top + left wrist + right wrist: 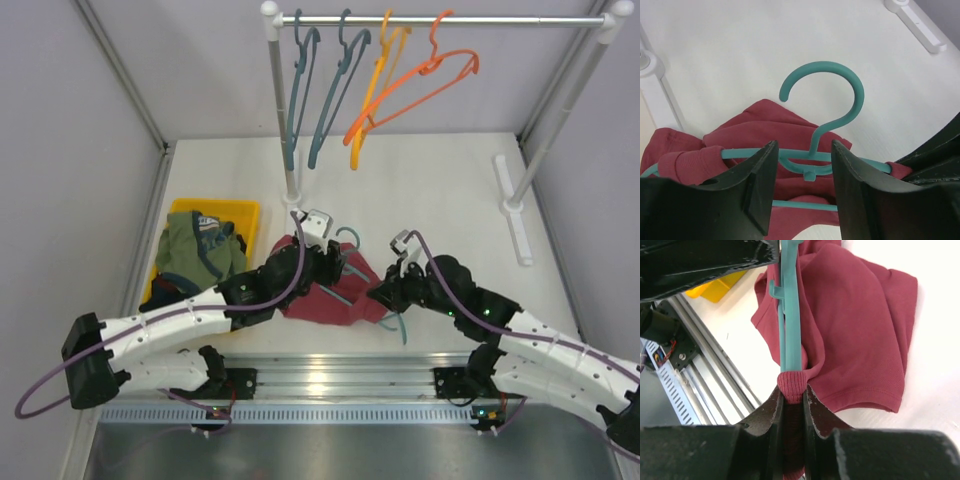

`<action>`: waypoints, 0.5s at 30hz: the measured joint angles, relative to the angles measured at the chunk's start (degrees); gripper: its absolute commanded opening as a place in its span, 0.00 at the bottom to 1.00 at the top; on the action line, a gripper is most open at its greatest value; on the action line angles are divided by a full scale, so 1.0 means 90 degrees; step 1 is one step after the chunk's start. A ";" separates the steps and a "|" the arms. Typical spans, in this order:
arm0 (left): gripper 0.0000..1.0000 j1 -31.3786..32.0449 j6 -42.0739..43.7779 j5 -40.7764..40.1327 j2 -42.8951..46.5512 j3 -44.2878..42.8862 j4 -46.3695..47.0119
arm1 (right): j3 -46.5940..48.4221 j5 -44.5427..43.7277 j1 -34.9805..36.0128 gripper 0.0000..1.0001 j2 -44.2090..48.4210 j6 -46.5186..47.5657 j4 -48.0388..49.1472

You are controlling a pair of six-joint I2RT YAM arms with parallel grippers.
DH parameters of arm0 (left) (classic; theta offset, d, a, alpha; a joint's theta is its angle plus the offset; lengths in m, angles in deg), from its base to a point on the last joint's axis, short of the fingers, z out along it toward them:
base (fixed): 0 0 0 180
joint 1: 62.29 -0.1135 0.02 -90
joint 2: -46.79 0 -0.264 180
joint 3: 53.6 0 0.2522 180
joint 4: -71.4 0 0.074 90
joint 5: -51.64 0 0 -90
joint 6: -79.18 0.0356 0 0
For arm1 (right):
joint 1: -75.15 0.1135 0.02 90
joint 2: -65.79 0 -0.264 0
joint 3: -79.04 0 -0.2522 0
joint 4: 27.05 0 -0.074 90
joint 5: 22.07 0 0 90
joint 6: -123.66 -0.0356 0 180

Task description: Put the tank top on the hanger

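Observation:
The maroon tank top hangs crumpled over the white table between the arms, with the light teal hanger threaded into it. In the left wrist view my left gripper is open, one finger on each side of the hanger neck without touching it, above the tank top. My right gripper is shut on a ribbed strap of the tank top where it wraps the end of the hanger arm. From above, the right gripper sits at the cloth's right edge and the left gripper at the hook.
A yellow bin at the left holds an olive-green garment. At the back, a rail on a white post carries two blue-teal hangers, a yellow hanger and an orange hanger. The rack's right foot stands on the table.

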 measured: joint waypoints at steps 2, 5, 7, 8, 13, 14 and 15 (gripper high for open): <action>0.52 0.0000 0.0034 0.0095 0.0097 -0.0002 0.0000 | -0.0087 -0.0131 0.0002 0.00 0.0187 -0.0061 -0.0022; 0.52 0.0007 0.0129 0.0255 0.0272 -0.0002 0.0000 | -0.0163 -0.0357 0.0019 0.00 0.0495 -0.0138 -0.0073; 0.53 0.0012 0.0192 0.0340 0.0403 -0.0002 0.0000 | -0.0168 -0.0515 0.0027 0.00 0.0682 -0.0189 -0.0121; 0.53 0.0012 0.0219 0.0386 0.0478 -0.0002 0.0000 | -0.0168 -0.0629 0.0029 0.00 0.0801 -0.0209 -0.0155; 0.53 0.0019 0.0333 0.0527 0.0806 -0.0002 -0.0017 | -0.0165 -0.1251 0.0029 0.00 0.1469 -0.0345 -0.0512; 0.53 0.0022 0.0342 0.0544 0.0872 -0.0002 -0.0022 | -0.0136 -0.1413 0.0032 0.00 0.1622 -0.0379 -0.0656; 0.53 0.0029 0.0347 0.0551 0.0935 -0.0002 -0.0049 | -0.0104 -0.1532 0.0029 0.00 0.1715 -0.0393 -0.0772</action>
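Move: The empty, half-open left hand hovers by the hanger's neck, which lies about 3 cm ahead, 2 cm to the right and 4 cm below. The tank top's left strap is looped over the hanger some 5 cm ahead and 7 cm left, 6 cm lower; the tank top's body is about 3 cm back, 3 cm left, 13 cm down. From the right hand, already pinching the hanger's right end, the neck is about 8 cm ahead, 5 cm left, slightly above. Still pinching the hanger's right end together with the tank top's strap, the right hand draws both about 5 cm to the right while lifting 3 to 4 cm and swinging some 15 degrees clockwise. The left hand, touching nothing and staying open, rises nearly 5 cm and eases back about 2 cm, away from the hanger's neck. ##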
